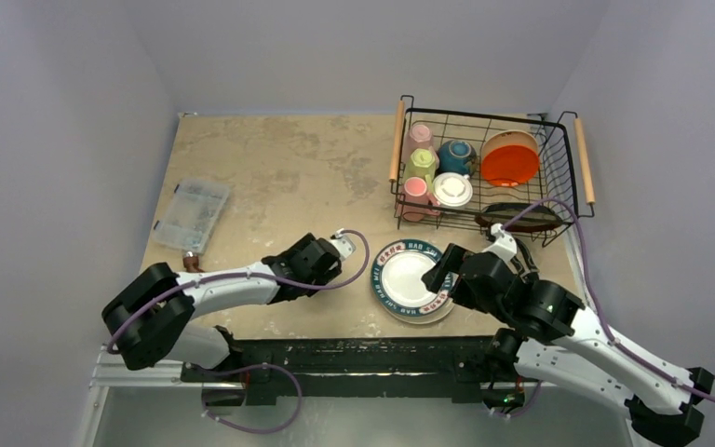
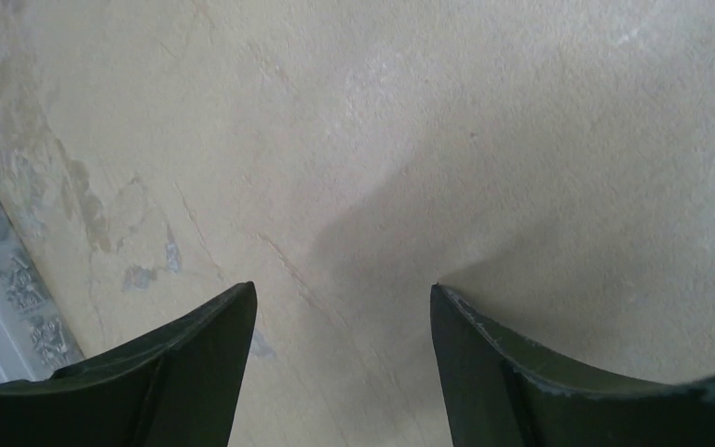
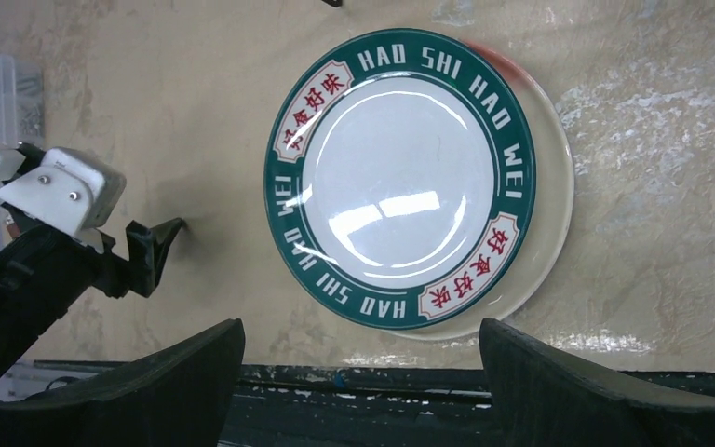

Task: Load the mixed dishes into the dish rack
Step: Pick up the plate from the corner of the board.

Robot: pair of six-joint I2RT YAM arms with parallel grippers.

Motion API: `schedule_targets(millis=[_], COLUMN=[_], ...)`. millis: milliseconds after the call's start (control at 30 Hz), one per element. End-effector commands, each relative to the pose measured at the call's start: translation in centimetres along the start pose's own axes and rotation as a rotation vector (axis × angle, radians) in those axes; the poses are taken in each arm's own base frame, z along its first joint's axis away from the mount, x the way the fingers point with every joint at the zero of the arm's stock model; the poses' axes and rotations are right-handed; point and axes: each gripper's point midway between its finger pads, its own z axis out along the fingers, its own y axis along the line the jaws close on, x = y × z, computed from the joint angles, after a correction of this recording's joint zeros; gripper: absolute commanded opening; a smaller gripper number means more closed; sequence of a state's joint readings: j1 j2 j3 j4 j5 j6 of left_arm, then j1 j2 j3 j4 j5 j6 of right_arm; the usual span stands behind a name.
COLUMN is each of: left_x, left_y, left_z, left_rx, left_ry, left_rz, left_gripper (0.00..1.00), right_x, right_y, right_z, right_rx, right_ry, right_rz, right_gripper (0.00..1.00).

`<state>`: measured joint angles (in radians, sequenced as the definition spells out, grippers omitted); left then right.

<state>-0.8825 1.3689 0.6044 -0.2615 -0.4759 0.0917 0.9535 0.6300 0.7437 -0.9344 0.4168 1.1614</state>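
Note:
A white plate with a dark blue-green lettered rim (image 1: pixel 410 279) (image 3: pixel 400 186) lies on the table, stacked on a cream plate (image 3: pixel 551 223) that shows at its right edge. My right gripper (image 1: pixel 438 277) (image 3: pixel 361 321) hovers open over the stack's near edge with nothing between its fingers. My left gripper (image 1: pixel 333 265) (image 2: pixel 342 287) is open and empty above bare table left of the plates. The dish rack (image 1: pixel 397 140) at the far right holds a pale pink mug (image 1: pixel 419 137), a yellow-green mug (image 1: pixel 421 163), a salmon mug (image 1: pixel 416 191), a white mug (image 1: pixel 452 189), a teal bowl (image 1: pixel 456 155) and a red-orange plate (image 1: pixel 510 160).
A clear plastic compartment box (image 1: pixel 193 214) (image 2: pixel 0 307) sits at the table's left. A dark oval dish (image 1: pixel 521 216) lies at the rack's front right. The black rail at the table's near edge (image 3: pixel 363 391) runs just below the plates. Walls close the table on three sides.

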Motion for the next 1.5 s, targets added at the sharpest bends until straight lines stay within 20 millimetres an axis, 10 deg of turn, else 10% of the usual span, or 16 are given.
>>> schedule_targets(millis=[0, 167, 300, 467, 633, 767, 1167, 1467], left_x=[3.0, -0.4, -11.6, -17.6, -16.8, -13.6, -1.4, -15.8], left_y=[-2.0, -2.8, -2.7, -0.3, 2.3, 3.3, 4.0, 8.3], left_z=[1.1, -0.3, -7.4, -15.7, -20.0, -19.3, -4.3, -14.7], left_rx=[0.038, 0.057, 0.101, 0.136, 0.143, 0.12, -0.056, -0.043], left_ry=[0.079, -0.025, -0.369, -0.634, -0.77, -0.778, -0.231, -0.613], left_rz=[0.062, 0.069, -0.006, -0.111, -0.186, -0.214, -0.18, -0.293], left_gripper=[0.68, 0.68, 0.68, 0.68, 0.68, 0.68, 0.68, 0.68], right_x=[-0.5, -0.8, -0.8, -1.4, -3.1, -4.2, -2.6, 0.1], right_y=[-0.5, -0.9, -0.3, 2.4, 3.7, 4.2, 3.6, 0.2], right_z=[-0.5, -0.4, 0.2, 0.9, 1.3, 1.0, 3.0, 6.7], right_rx=[-0.018, -0.029, -0.035, -0.084, -0.063, -0.084, -0.007, 0.149], right_ry=[-0.026, -0.058, -0.062, -0.067, -0.126, -0.179, -0.117, -0.037], right_rz=[-0.027, -0.065, -0.085, -0.118, -0.186, -0.165, -0.181, -0.182], right_gripper=[0.99, 0.99, 0.99, 0.99, 0.99, 0.99, 0.99, 0.99])
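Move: The top plate, with the green lettered rim, lies about 5 cm ahead of the right hand, 3 cm to its left and some 13 cm below. The cream plate peeks out beneath it, shifted a couple of centimetres back and right. In the rack, the front pink mug stands about 17 cm straight beyond the top plate; the pliers lie some 26 cm right of it. From the left hand that plate is about 18 cm to the right, roughly level ahead, slightly below. Forward and left, the empty right hand eases over the top plate, about 5 cm in all after first hovering nearly in place, then sinks a few centimetres near the end while its left side tips down some 10–15 degrees; fingers stay wide open. The left hand, open and empty, swings up about 25 cm and out to the right, drops back to some 4 cm above its start, then rises again. ##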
